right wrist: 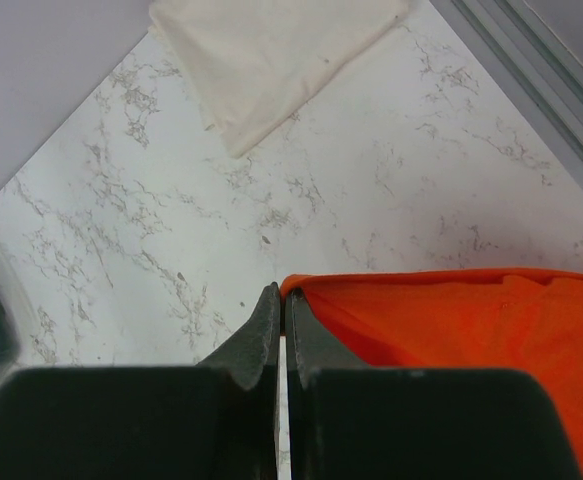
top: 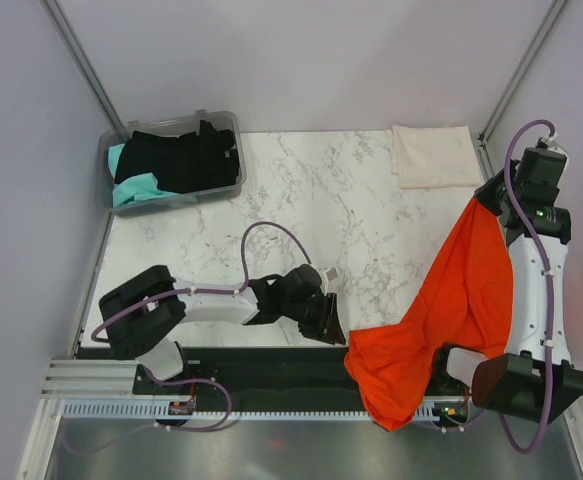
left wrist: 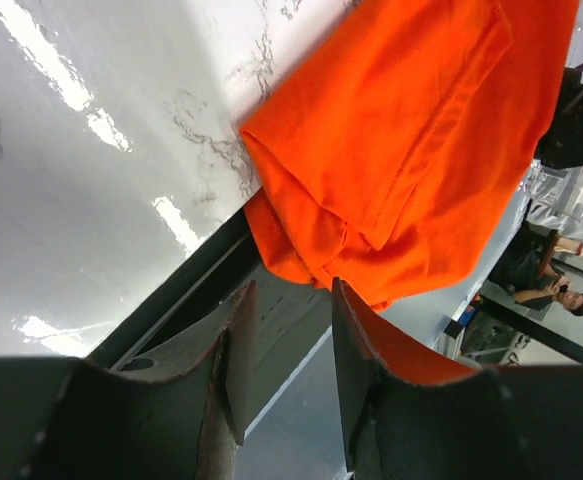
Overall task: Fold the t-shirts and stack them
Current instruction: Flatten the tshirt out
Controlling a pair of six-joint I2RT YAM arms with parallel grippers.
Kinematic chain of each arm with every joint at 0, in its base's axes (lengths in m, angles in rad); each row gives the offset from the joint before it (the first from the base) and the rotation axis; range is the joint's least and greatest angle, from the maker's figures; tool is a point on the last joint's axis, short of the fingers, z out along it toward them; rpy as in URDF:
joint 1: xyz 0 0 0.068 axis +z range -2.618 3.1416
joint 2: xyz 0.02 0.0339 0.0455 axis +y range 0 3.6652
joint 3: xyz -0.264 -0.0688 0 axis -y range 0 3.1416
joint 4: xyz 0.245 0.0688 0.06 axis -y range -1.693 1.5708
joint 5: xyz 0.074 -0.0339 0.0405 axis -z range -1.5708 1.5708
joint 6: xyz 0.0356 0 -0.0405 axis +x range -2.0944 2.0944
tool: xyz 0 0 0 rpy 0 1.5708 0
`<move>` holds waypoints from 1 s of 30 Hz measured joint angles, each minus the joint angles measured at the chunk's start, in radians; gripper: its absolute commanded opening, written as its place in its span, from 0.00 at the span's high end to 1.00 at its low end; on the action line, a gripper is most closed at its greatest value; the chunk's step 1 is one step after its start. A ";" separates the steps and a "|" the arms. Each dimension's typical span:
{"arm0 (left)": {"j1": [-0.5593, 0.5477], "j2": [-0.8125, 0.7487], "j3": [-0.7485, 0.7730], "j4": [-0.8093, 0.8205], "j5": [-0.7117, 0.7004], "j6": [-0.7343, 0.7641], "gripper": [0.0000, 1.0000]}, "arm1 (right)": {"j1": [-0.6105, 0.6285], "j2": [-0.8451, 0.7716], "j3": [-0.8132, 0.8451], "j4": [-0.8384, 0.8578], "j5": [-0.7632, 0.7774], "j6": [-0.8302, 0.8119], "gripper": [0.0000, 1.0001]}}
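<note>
An orange-red t-shirt [top: 461, 290] hangs from my right gripper [top: 483, 203], which is shut on its upper edge [right wrist: 316, 288] above the table's right side. The cloth drapes down and left, and its lower end [top: 391, 395] spills over the table's front edge. My left gripper [top: 333, 322] sits low by that lower corner. Its jaws stand open with nothing between them, and the orange cloth [left wrist: 391, 170] lies just beyond the fingertips [left wrist: 343, 300]. A cream-white t-shirt [top: 436, 155] lies folded at the back right. Black [top: 186, 155] and teal [top: 136, 190] t-shirts lie in the bin.
A clear grey plastic bin [top: 231, 125] stands at the back left corner of the marble table [top: 301, 190]. A black rail [top: 261, 365] and the arm bases run along the front edge. Grey walls close in on both sides.
</note>
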State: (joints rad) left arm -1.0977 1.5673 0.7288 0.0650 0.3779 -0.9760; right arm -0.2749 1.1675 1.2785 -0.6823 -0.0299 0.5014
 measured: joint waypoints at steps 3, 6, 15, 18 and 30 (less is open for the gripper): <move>-0.006 0.055 0.013 0.029 0.013 -0.030 0.55 | 0.000 -0.006 0.000 0.000 0.000 0.000 1.00; -0.015 0.095 0.022 0.051 0.021 -0.050 0.55 | 0.000 -0.007 0.000 0.000 0.000 0.000 1.00; -0.026 0.167 0.061 0.094 0.029 -0.074 0.56 | 0.000 -0.008 0.000 -0.002 0.000 0.000 1.00; -0.031 0.195 0.077 0.106 0.037 -0.082 0.59 | 0.000 -0.009 -0.001 -0.002 0.000 0.000 1.00; -0.045 0.246 0.082 0.125 0.053 -0.098 0.62 | 0.000 -0.025 -0.018 -0.005 0.000 0.000 1.00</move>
State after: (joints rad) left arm -1.1423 1.8137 0.8108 0.1902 0.4309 -1.0737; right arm -0.2749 1.1427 1.2610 -0.6876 -0.0299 0.5014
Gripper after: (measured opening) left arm 0.400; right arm 0.032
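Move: The shirt's near-left corner, lying at the table's front edge, is about 5 cm to the right of my left hand, 5 cm below and roughly 1 cm nearer me. The hanging orange flap is some 9 cm right, 8 cm back and 10 cm down; the shirt's held corner is about 31 cm right, 26 cm ahead and 22 cm up. From my right hand the near-left corner is roughly 26 cm left, 27 cm back and 27 cm down. I bring my left hand, fingers still part open, down and to my right, about 4 cm down and 3 cm across, easing slightly back over the last stretch, until its tips come right up to the shirt's near-left corner by the table edge. They don't close yet. My right hand stays put, shut on the far corner and holding it up. ##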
